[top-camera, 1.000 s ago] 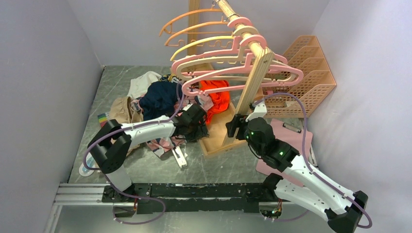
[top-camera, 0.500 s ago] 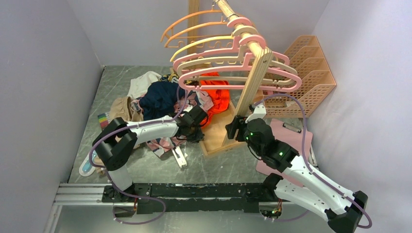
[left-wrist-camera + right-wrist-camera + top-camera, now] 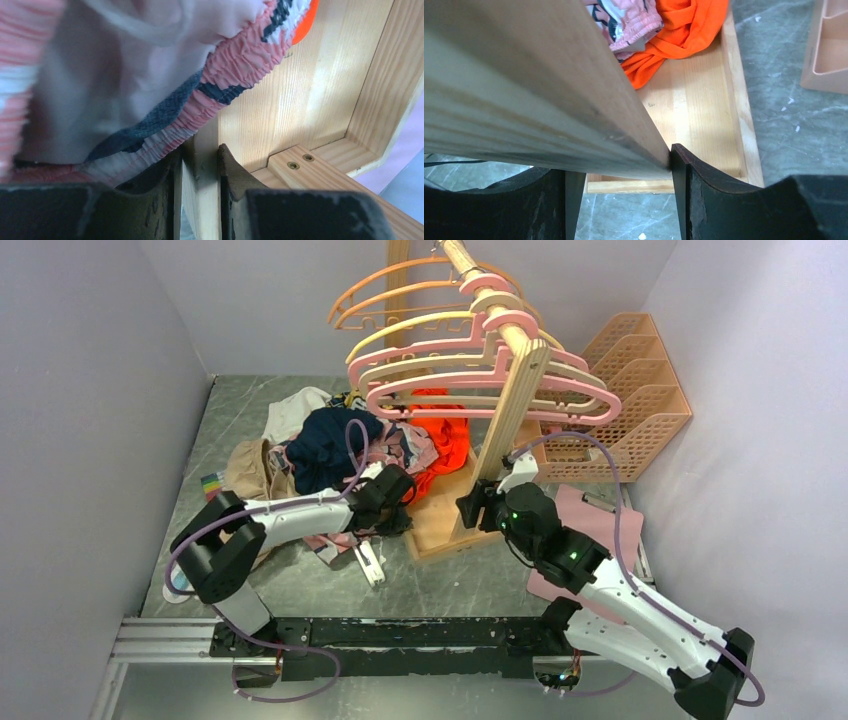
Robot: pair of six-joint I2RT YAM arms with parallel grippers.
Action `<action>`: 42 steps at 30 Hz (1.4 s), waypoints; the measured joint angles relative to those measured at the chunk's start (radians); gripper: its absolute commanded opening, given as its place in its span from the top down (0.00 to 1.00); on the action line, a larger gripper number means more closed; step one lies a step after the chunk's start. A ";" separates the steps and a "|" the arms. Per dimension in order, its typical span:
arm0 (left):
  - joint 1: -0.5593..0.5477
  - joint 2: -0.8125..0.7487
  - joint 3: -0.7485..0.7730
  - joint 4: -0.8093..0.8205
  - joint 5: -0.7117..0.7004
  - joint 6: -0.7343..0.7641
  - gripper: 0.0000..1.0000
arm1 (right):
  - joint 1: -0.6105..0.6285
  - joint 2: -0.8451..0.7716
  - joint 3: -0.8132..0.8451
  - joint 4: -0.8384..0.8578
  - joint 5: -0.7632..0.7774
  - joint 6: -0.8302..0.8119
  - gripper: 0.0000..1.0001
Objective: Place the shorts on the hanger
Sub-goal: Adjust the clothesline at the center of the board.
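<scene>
The shorts, pink with a navy-and-white print, lie in the clothes pile against the wooden rack's base. Their gathered waistband hangs just above my left fingers and shows at the top of the right wrist view. Pink hangers hang on the rack's rail; the front one is nearest me. My left gripper is shut on the base's thin wooden rim. My right gripper is closed on the rack's slanted post, low down.
An orange-red garment drapes into the wooden base, and a navy garment tops the pile. Orange hangers and a yellow one hang farther back. A peach file organiser and pink mat lie right.
My left gripper has dropped toward the base's near corner and closed on its rim. The right gripper has shifted left with the post, and the hangers have swung.
</scene>
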 measured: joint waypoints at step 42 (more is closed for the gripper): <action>-0.024 0.160 0.155 -0.002 0.154 -0.026 0.93 | -0.010 0.006 0.067 -0.541 0.040 0.524 0.08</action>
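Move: The clothesline's tray has its left wall already between the left fingers; the front post's foot stands about 10 cm to that hand's right and 2 cm back. The orange cloth lies some 15 cm ahead and 6 cm right, the white box about 8 cm back and 8 cm left, 3 cm lower. The right fingers already hold the front post, its foot about 17 cm straight below them; from there the orange cloth is some 17 cm ahead, 4 cm left. The clothesline, gripped at tray wall and front post, is first taken a little over 1 cm left by both hands, then drawn back right. The right hand then opens, lets go of the post and backs off down, back and right, fingers tipping down and turning clockwise, while the left keeps its pinch and drags the tray on, about 6 cm rightward from the turn. ##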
